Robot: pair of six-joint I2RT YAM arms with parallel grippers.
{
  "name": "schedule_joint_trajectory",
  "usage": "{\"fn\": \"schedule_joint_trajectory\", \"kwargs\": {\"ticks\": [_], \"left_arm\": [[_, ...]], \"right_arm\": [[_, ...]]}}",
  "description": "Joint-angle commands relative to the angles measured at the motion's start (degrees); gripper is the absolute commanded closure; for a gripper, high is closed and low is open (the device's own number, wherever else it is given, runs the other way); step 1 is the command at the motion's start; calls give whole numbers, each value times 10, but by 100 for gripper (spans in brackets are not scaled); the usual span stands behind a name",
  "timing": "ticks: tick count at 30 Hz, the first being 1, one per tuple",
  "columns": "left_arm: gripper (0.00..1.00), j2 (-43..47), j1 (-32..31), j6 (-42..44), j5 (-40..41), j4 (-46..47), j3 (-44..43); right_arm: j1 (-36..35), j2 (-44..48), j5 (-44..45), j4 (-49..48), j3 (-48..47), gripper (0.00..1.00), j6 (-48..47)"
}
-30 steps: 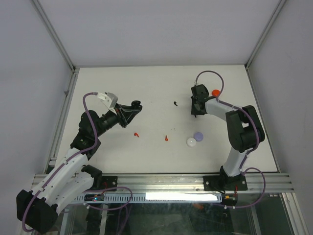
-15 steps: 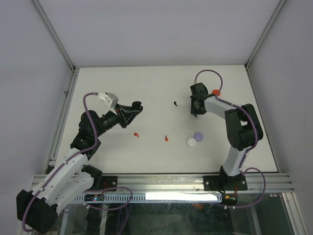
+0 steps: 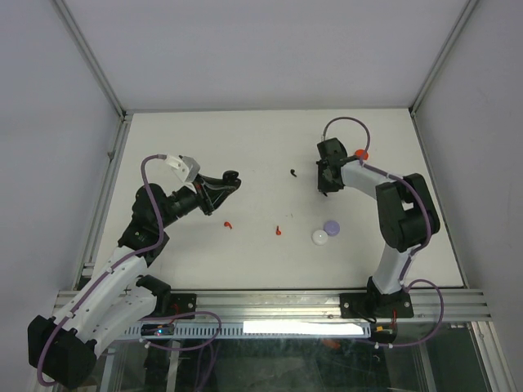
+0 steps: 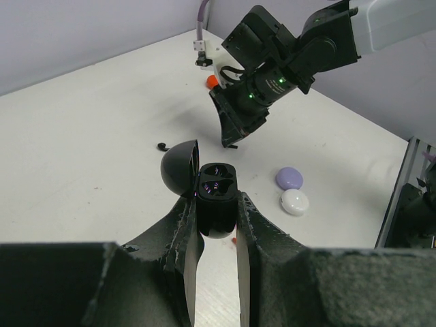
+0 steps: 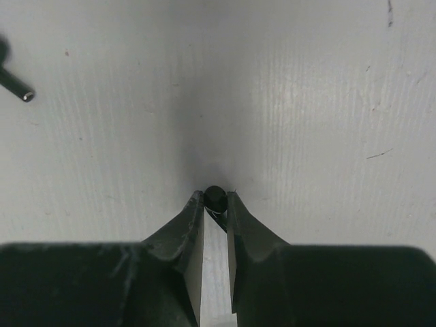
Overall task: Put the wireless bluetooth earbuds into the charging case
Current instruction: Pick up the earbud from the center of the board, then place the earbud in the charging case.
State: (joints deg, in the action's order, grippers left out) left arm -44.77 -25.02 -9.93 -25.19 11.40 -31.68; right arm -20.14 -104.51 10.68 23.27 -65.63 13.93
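My left gripper is shut on an open black charging case, lid swung left, held above the table; it also shows in the top view. My right gripper is shut on a black earbud at its fingertips, close to the table; in the top view this gripper points down at the back right. A second black earbud lies left of it, its stem visible in the right wrist view. Two red earbuds lie mid-table.
A closed lilac case and a closed white case sit side by side right of centre, also visible in the left wrist view. A red-orange object sits behind the right arm. Metal frame rails edge the table.
The right gripper has shifted slightly to the left. The left gripper with the case has barely moved.
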Motion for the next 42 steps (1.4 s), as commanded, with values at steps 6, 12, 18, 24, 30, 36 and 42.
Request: {"fn": "schedule_joint_trajectory", "kwargs": {"ticks": [6,12,18,24,30,36,42], "left_arm": [[100,1,7,17,-60,99,9],[100,-19,6,-1,-82,150,15],[100,-45,7,-47,-99,219,20],[100,-42,7,-73,-81,290,41],[100,-28,7,-58,-91,343,48],[100,-52,7,-74,-142,426,53],[100,-58,6,-58,-156,447,53]], "right_arm": [[-43,151,-66,-63,43,91,0],[-80,263,-116,-134,81,91,16],[-115,349,-165,-201,109,91,35],[-139,425,-223,-304,149,91,78],[-166,468,-279,-414,185,90,108],[-200,490,-315,-522,211,90,145],[-226,494,-340,-586,211,90,158]]}}
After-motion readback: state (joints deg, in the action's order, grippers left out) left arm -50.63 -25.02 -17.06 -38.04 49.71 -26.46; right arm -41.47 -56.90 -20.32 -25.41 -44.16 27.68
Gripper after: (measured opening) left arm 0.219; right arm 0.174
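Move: The right fingertips are already shut on a black earbud down at the board; the open black case it belongs to hangs about 26 cm to their left, 14 cm back and some 23 cm higher, in the left hand. The other black earbud lies about 11 cm left of the right hand and 7 cm farther out, the purple case 12 cm straight back. From the left hand, the gripped earbud is roughly 28 cm right, 13 cm ahead and 23 cm below. Keeping its pinch on the black earbud, the right hand lifts it off the board and sweeps it up about 33 cm, left and back towards the open case, swinging the fingers from pointing down to pointing left and forward. The left hand keeps hold of the case, rising about 7 cm and easing a little right and back as its fingers tip upward. ##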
